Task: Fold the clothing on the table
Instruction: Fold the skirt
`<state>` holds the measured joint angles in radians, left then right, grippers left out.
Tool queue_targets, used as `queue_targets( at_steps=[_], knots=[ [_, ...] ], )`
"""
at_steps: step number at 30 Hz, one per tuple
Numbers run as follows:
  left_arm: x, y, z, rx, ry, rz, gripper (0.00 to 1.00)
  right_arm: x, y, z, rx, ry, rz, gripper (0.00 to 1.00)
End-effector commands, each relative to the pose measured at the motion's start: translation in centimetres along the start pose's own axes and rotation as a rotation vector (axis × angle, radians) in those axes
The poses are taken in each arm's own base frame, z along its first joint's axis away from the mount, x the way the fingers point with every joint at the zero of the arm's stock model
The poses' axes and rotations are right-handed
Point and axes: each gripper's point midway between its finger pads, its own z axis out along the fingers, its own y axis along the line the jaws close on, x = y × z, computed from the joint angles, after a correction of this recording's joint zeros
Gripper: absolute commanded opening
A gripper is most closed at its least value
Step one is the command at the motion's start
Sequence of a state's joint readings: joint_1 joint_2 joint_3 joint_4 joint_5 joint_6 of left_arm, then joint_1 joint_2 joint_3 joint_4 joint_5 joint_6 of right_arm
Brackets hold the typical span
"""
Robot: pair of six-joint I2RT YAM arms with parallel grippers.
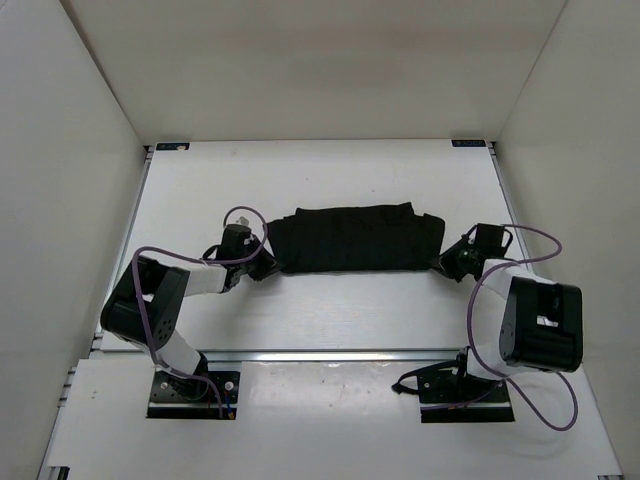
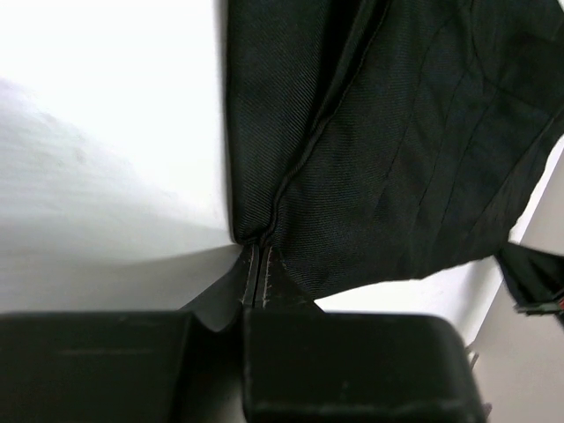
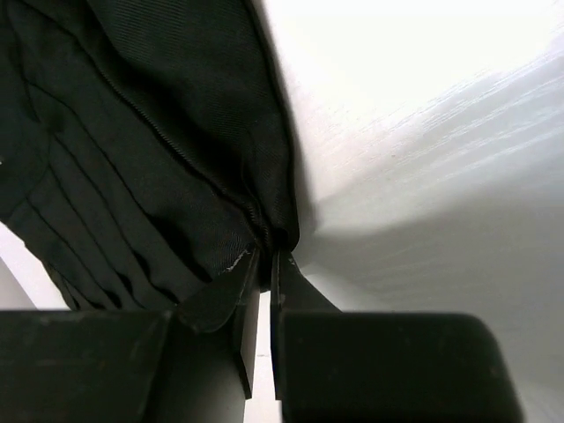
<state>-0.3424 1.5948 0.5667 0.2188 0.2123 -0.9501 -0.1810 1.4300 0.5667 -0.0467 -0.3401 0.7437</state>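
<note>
The clothing (image 1: 355,238), a black pleated garment, lies spread across the middle of the white table (image 1: 330,175). My left gripper (image 1: 266,263) is at its near left corner, shut on the fabric edge. In the left wrist view the two fingertips (image 2: 256,275) pinch the clothing (image 2: 388,159) at a seam. My right gripper (image 1: 446,260) is at the near right corner, shut on that corner. In the right wrist view the fingers (image 3: 248,282) clamp a bunched fold of the clothing (image 3: 132,150).
White enclosure walls (image 1: 70,180) stand on the left, right and back. A metal rail (image 1: 330,354) runs along the table's near edge, with both arm bases (image 1: 190,390) on the near side of it. Purple cables (image 1: 540,250) loop off each arm.
</note>
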Motion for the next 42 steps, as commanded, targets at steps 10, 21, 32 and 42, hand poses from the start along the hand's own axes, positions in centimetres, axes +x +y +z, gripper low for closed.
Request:
queue_targets(
  at_steps=[10, 21, 32, 42],
  knots=[
    [6.3, -2.5, 1.1, 0.065, 0.122, 0.069, 0.0, -6.4, 6.0, -7.3, -0.059, -0.186, -0.32, 0.0],
    [6.4, -1.6, 2.2, 0.052, 0.11, 0.05, 0.0, 2.2, 21.4, -5.4, -0.265, -0.001, -0.81, 0.0],
    [6.6, -1.6, 2.0, 0.065, 0.114, 0.051, 0.0, 13.3, 26.0, -2.4, -0.398, 0.216, -0.916, 0.0],
    [6.7, -1.4, 1.7, 0.063, 0.119, 0.055, 0.0, 19.9, 25.9, -0.8, -0.437, 0.373, -0.981, 0.0]
  ],
)
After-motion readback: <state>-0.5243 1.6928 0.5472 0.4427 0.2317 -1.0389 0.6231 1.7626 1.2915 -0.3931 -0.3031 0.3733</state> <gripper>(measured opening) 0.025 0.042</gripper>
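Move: The right hand pinches the skirt's near right corner; the near left corner, shut in the left hand's fingers, lies some 45 cm to its left and level with it. The folded skirt's middle is about 23 cm left and 8 cm ahead of the right hand, and its far right corner about 14 cm ahead and 2 cm to the right. From the left hand the skirt's middle lies some 22 cm right and 8 cm ahead, the far left corner about 13 cm ahead and 2 cm left, all close to hand height. Keeping its pinch, the right hand lifts the near right corner about 15 cm, edging right at first, then sweeps it in an arc over the skirt towards the left hand, ending some 28 cm left of its start, turned counter-clockwise about 60 degrees and already sinking again. Early on, the left hand, still shut on the near left corner, drags it low along the table about 7 cm to the right and slightly back, then holds it there as the anchor. ##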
